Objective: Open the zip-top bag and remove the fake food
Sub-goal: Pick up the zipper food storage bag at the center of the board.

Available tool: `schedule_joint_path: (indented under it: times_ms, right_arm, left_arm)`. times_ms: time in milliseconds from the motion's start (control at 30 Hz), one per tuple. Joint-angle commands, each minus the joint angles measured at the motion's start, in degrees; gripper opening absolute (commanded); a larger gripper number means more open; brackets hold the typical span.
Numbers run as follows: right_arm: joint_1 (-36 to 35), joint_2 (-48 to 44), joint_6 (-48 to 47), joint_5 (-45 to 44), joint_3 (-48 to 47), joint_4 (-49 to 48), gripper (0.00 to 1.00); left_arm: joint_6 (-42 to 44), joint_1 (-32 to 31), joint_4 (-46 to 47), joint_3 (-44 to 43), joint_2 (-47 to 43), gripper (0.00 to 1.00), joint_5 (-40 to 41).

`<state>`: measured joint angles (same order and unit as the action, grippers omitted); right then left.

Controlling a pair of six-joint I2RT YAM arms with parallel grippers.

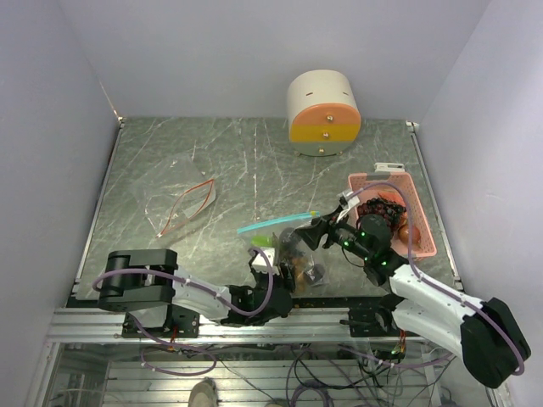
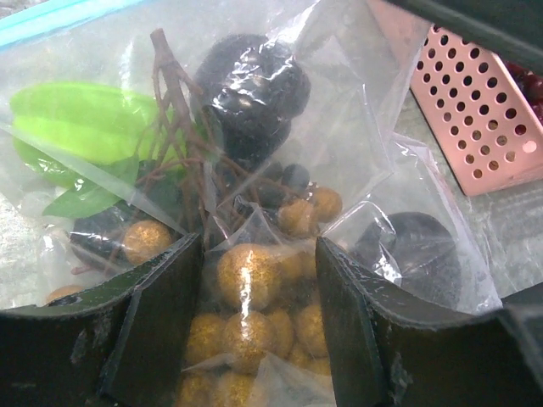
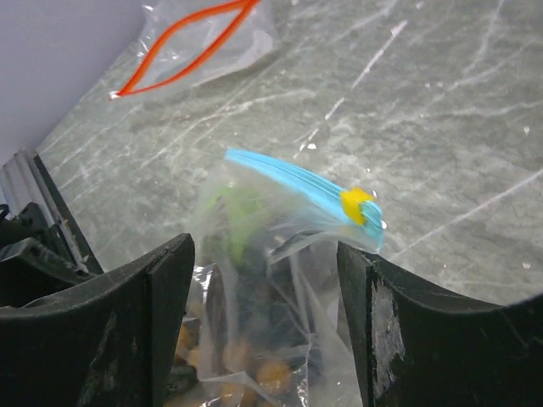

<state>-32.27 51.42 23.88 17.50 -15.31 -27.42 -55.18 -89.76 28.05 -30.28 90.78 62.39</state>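
The clear zip-top bag (image 1: 288, 248) stands near the table's front edge, its blue zip (image 3: 288, 178) on top with a yellow slider (image 3: 356, 203) at one end. The fake food is inside: a tan-brown grape bunch (image 2: 246, 275), a dark purple bunch (image 2: 250, 85) and a green piece (image 2: 85, 119). My left gripper (image 2: 259, 288) is shut on the bag's lower part, with the tan grapes pinched between its fingers through the plastic. My right gripper (image 3: 267, 280) is open, its fingers standing wide on either side of the bag's top without touching it.
A pink perforated basket (image 1: 422, 231) holding dark and orange toy fruit sits at the right, close behind the right gripper (image 1: 321, 231). An empty bag with a red zip (image 1: 188, 206) lies at the left. A white and orange cylinder (image 1: 322, 112) stands at the back.
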Motion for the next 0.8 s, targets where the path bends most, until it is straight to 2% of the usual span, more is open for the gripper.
schedule_joint_path:
  times_ms: [0,67,167,233,267,400,533,633,767]
  right_arm:
    - [-0.2,3.0,1.5,-2.5,-0.3,-3.9,0.67]
    - [-0.2,3.5,2.0,-2.7,-0.8,-4.2,0.61]
    - [-0.2,3.3,2.4,-4.0,-1.2,-3.4,0.47]
    - [-0.3,2.5,2.4,-5.4,-1.0,-3.0,0.42]
    - [-0.3,2.3,2.3,-5.9,-0.9,-2.8,0.44]
    - [-0.2,2.2,2.5,-6.4,-1.6,-2.4,0.62]
    - [-0.2,3.9,3.7,-5.6,-2.8,-3.0,0.66]
    - [-0.2,5.4,4.8,-4.5,-3.3,-3.7,0.53]
    - [-0.2,5.7,5.4,-4.6,-3.0,-3.8,0.26]
  left_arm:
    - [-0.9,-2.1,-3.7,-0.8,3.0,0.67,-0.9]
    - [-0.6,-2.5,-3.8,-1.4,3.9,0.67,-0.8]
    - [-0.6,-3.2,-3.8,-1.7,4.6,0.67,0.1]
    - [-0.3,-3.8,-3.1,-1.2,4.7,0.66,1.1]
    - [-0.3,-3.9,-2.9,-1.1,4.6,0.66,1.7]
    - [-0.6,-4.1,-4.2,-1.3,4.0,0.66,2.6]
    - [-0.3,-4.1,-4.4,-1.7,4.1,0.66,2.7]
    - [-0.3,-4.2,-5.6,-2.4,4.4,0.66,2.9]
    - [-1.1,-4.3,-6.4,-2.5,4.4,0.66,3.4]
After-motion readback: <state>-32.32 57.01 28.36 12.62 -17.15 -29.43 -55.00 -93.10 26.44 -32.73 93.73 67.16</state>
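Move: The yellow slider at the right end of the blue zip is some 6 cm ahead of my right hand, about 1 cm to its right and 4 cm lower. From the same hand, the green starfruit is about 11 cm left, 1 cm back and 9 cm down. The gold grapes sit right at my left hand, about 1 cm ahead and 2 cm below; a dark plum lies some 6 cm to that hand's right, level with it and 2 cm lower. I ease my right hand forward about 2 cm toward the slider corner, dipping some 1.5 cm first and coming partly back up, while it turns slightly clockwise. My right fingers half close, spread again, then close in on the loose film just below the slider. My left hand keeps its open fingers astride the gold grapes and draws back about 1 cm. ##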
